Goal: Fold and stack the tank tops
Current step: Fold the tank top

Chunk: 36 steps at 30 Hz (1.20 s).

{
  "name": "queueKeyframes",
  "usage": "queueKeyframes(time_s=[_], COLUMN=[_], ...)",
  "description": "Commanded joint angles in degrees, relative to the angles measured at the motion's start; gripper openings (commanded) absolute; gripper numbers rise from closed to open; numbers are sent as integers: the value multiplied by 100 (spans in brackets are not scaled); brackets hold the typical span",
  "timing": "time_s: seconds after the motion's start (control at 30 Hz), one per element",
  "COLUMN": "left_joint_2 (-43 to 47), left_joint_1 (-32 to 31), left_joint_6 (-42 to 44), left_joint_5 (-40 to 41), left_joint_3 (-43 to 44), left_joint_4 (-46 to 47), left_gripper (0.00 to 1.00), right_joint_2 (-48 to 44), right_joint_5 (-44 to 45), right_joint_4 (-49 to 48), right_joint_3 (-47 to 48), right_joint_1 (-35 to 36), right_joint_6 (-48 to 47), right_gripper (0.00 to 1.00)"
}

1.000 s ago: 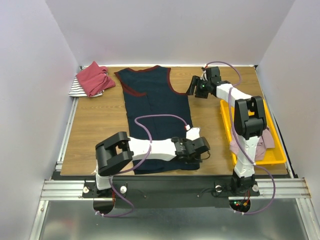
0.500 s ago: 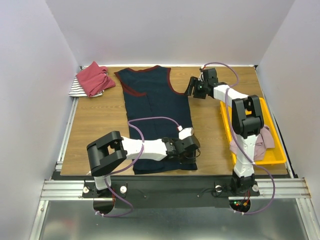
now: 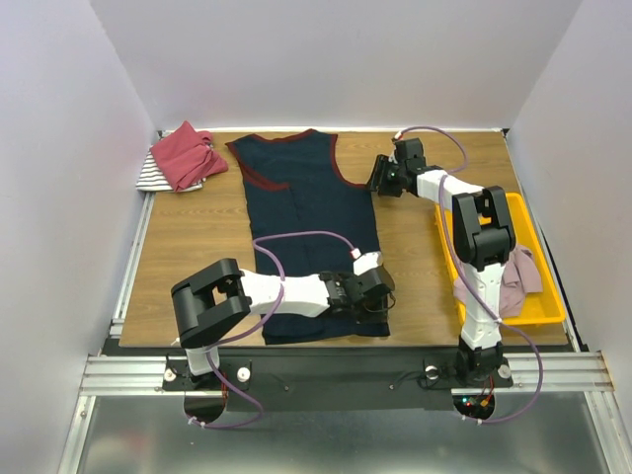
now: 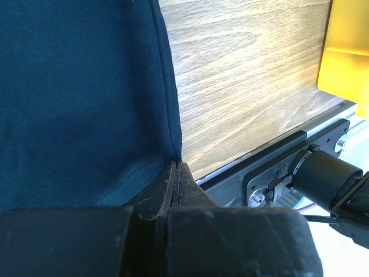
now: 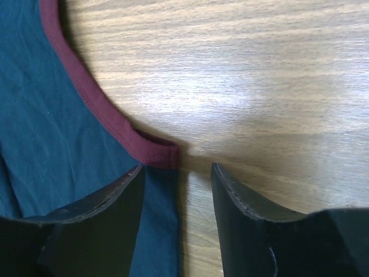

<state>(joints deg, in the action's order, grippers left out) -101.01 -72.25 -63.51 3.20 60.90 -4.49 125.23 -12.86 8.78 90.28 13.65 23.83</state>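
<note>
The navy tank top (image 3: 306, 222) with maroon trim lies flat in the middle of the table. My left gripper (image 3: 373, 302) is at its near right hem corner, jaws shut on the navy tank top's edge (image 4: 170, 124), with the left gripper (image 4: 176, 164) pinching the cloth at its tips. My right gripper (image 3: 379, 180) is open at the right armhole. In the right wrist view the right gripper (image 5: 176, 168) straddles the side edge below the maroon trim (image 5: 109, 118), one finger over cloth, the other over wood. A red tank top (image 3: 186, 156) lies on a striped one (image 3: 151, 179) at the far left.
A yellow tray (image 3: 525, 219) stands along the right side of the table and holds a pale pink tank top (image 3: 521, 280). Its corner (image 4: 347, 52) shows in the left wrist view. The table's metal front rail (image 3: 326, 373) runs close to the left gripper.
My left gripper moved slightly left, still holding the navy top's near right corner. The right gripper edged left toward the armhole and its jaws narrowed a little.
</note>
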Motion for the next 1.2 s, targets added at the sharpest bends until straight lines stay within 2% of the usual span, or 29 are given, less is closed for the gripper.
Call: queueKeyframes(time_s=[0.0, 0.43, 0.53, 0.57, 0.67, 0.7, 0.8, 0.97, 1.17], left_joint_2=[231, 451, 486, 503, 547, 591, 688, 942, 1776], left_joint_1=[-8, 0, 0, 0, 0, 0, 0, 0, 18], left_joint_6=[-13, -101, -83, -74, -48, -48, -39, -57, -575], left_joint_5=[-48, -74, -65, -74, -74, -74, -74, 14, 224], left_joint_3=[-114, -448, -474, -474, -527, -544, -650, -895, -1783], left_joint_4=[159, 396, 423, 414, 579, 616, 748, 906, 1301], left_gripper=[0, 0, 0, 0, 0, 0, 0, 0, 0], right_joint_2=[168, 344, 292, 257, 204, 178, 107, -112, -157], right_joint_5=[248, 636, 767, 803, 838, 847, 925, 987, 970], right_joint_4=[-166, -174, -183, -192, -218, -236, -245, -271, -254], right_joint_3=[192, 324, 297, 271, 262, 271, 271, 236, 586], right_joint_1=[129, 243, 244, 243, 252, 244, 243, 261, 480], right_joint_6=[68, 297, 376, 411, 446, 481, 543, 692, 780], right_gripper=[54, 40, 31, 25, 19, 14, 10, 6, 6])
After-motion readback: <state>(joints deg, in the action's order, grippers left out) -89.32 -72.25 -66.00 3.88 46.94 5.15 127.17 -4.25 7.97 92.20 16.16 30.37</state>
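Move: The tank top's right underarm corner, where the maroon trim ends, lies about 1 cm ahead of the open right gripper, 1 cm to its left and 1 cm below. The left armhole's lower end is some 22 cm to that gripper's left, level with it; the yellow bin's middle is about 30 cm right and 18 cm back. The left gripper already holds the right hem corner; the left hem corner lies about 29 cm to its left, 1 cm back and 3 cm lower. Ease the right gripper about 1.5 cm forward onto the underarm corner, just above the table, turning it slightly clockwise while closing the fingers to pinch the trimmed edge. Keep the left gripper shut on the hem corner: let it sink about 1 cm, then lift it some 3 cm and carry it left towards the other hem corner, about 3 cm overall, speeding up at the end. ##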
